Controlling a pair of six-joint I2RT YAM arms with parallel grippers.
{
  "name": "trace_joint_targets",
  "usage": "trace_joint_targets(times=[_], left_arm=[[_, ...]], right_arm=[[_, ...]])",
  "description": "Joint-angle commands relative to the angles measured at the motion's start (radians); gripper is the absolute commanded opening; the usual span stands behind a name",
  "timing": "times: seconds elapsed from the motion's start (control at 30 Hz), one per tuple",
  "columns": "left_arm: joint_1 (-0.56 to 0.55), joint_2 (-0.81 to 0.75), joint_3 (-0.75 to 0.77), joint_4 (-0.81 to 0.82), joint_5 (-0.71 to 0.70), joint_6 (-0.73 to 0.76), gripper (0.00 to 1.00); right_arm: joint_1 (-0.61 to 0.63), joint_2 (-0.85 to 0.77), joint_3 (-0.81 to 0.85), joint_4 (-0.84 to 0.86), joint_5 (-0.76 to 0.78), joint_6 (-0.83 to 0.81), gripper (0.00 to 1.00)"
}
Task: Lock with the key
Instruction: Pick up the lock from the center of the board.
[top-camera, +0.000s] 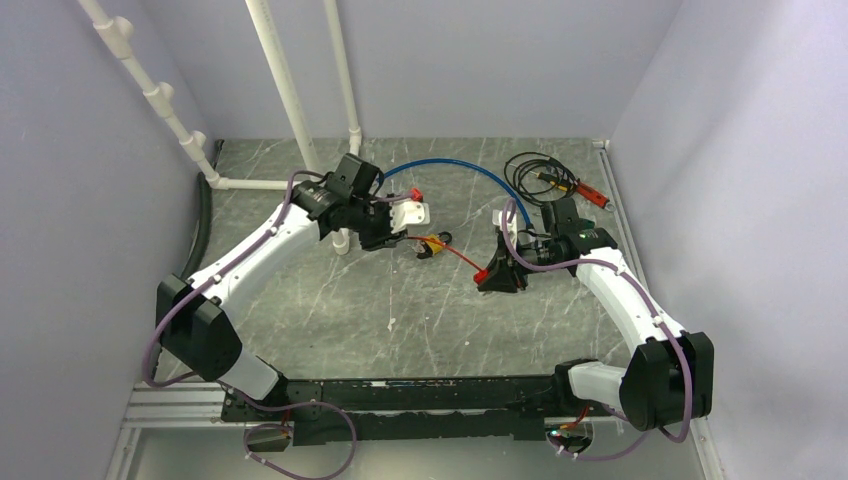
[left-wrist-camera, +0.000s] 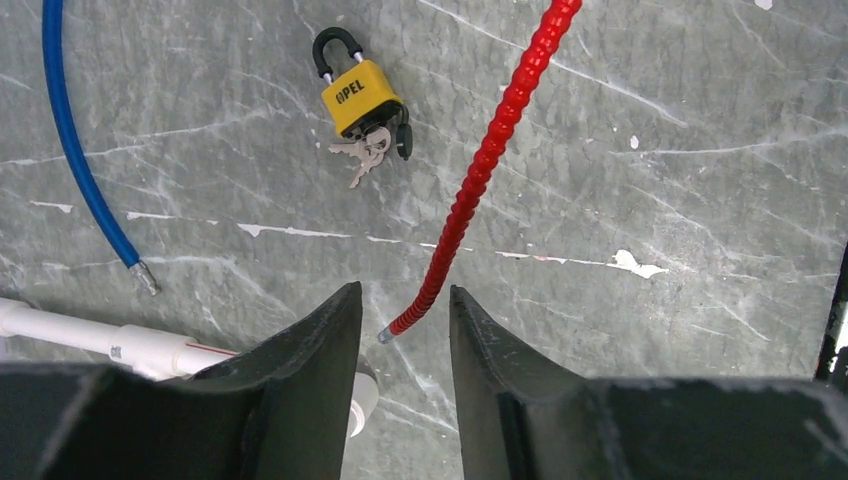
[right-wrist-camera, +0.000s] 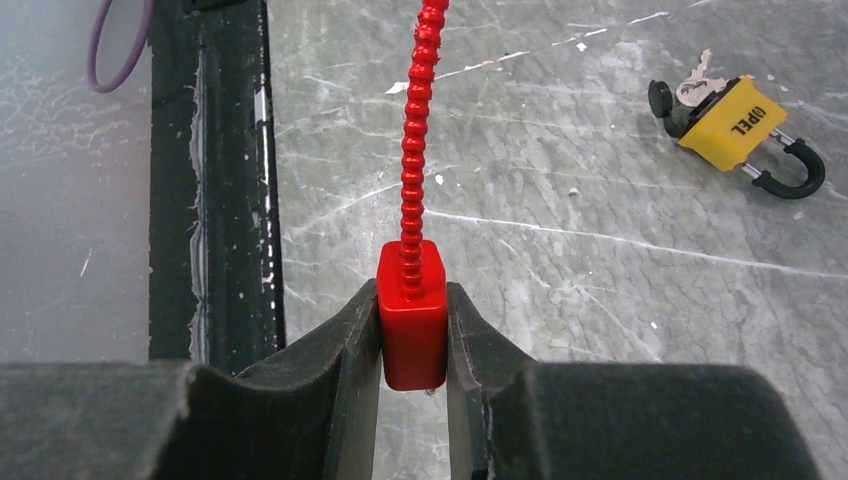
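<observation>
The yellow padlock (left-wrist-camera: 362, 95) lies flat on the grey table with its black shackle up. A bunch of keys (left-wrist-camera: 365, 152) hangs from its base, one key in the keyhole. It also shows in the right wrist view, padlock (right-wrist-camera: 735, 122) and keys (right-wrist-camera: 700, 85). A red ribbed cable (left-wrist-camera: 480, 170) hangs in the air above the table. Its metal tip (left-wrist-camera: 385, 335) lies between the fingers of my left gripper (left-wrist-camera: 404, 292), which stands open and touches nothing. My right gripper (right-wrist-camera: 412, 290) is shut on the cable's red block (right-wrist-camera: 412, 315), right of the padlock (top-camera: 432, 245).
A blue hose (left-wrist-camera: 85, 170) ends left of my left gripper, above a white pipe (left-wrist-camera: 120, 345). More white pipes (top-camera: 285, 90) rise at the back left. A black wire coil (top-camera: 540, 172) and a red tool (top-camera: 595, 195) lie at the back right. A black rail (right-wrist-camera: 215, 180) runs along the near edge.
</observation>
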Motion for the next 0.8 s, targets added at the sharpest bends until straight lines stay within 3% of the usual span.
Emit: trace_joint_targets(times=[0.0, 0.13, 0.3, 0.47, 0.67, 0.77], left_arm=[[-0.006, 0.002, -0.014, 0.045, 0.04, 0.011, 0.45], [-0.009, 0.005, -0.021, 0.046, 0.062, 0.03, 0.42], [-0.009, 0.005, -0.018, 0.043, 0.078, 0.027, 0.01], [-0.007, -0.002, 0.005, 0.076, 0.173, -0.14, 0.0], [-0.004, 0.017, 0.027, 0.27, 0.265, -0.518, 0.0], [-0.004, 0.036, 0.053, 0.33, 0.293, -0.627, 0.0]], right_arm=[[-0.001, -0.012, 0.045, -0.019, -0.062, -0.041, 0.0], [-0.001, -0.003, 0.054, -0.043, -0.069, -0.059, 0.0], [-0.002, -0.016, 0.042, -0.018, -0.057, -0.041, 0.0], [-0.002, -0.046, -0.02, 0.204, -0.024, 0.118, 0.0], [0.009, -0.015, -0.125, 0.769, -0.028, 0.474, 0.0], [0.043, 0.017, -0.156, 0.985, 0.033, 0.547, 0.0]])
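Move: The free end of the red cable sits almost between the open left fingertips, about 1 cm to the right and 1 cm lower. The red block, held in the right gripper, is some 18 cm right and 8 cm back of the left hand; the yellow padlock lies about 8 cm right, 3 cm ahead and 17 cm below. From the right hand, the cable's free end is roughly 17 cm left, 8 cm ahead and 2 cm higher. Ease the left gripper barely 1 cm down and right onto the red cable's free end and pinch it shut there, then carry it about 4 cm to the right, towards the right hand, rising late as the wrist tilts some 20 degrees and the fingers swing up. Keep the right grip on the red block; late on, push that hand about 4 cm forward and slightly left. ##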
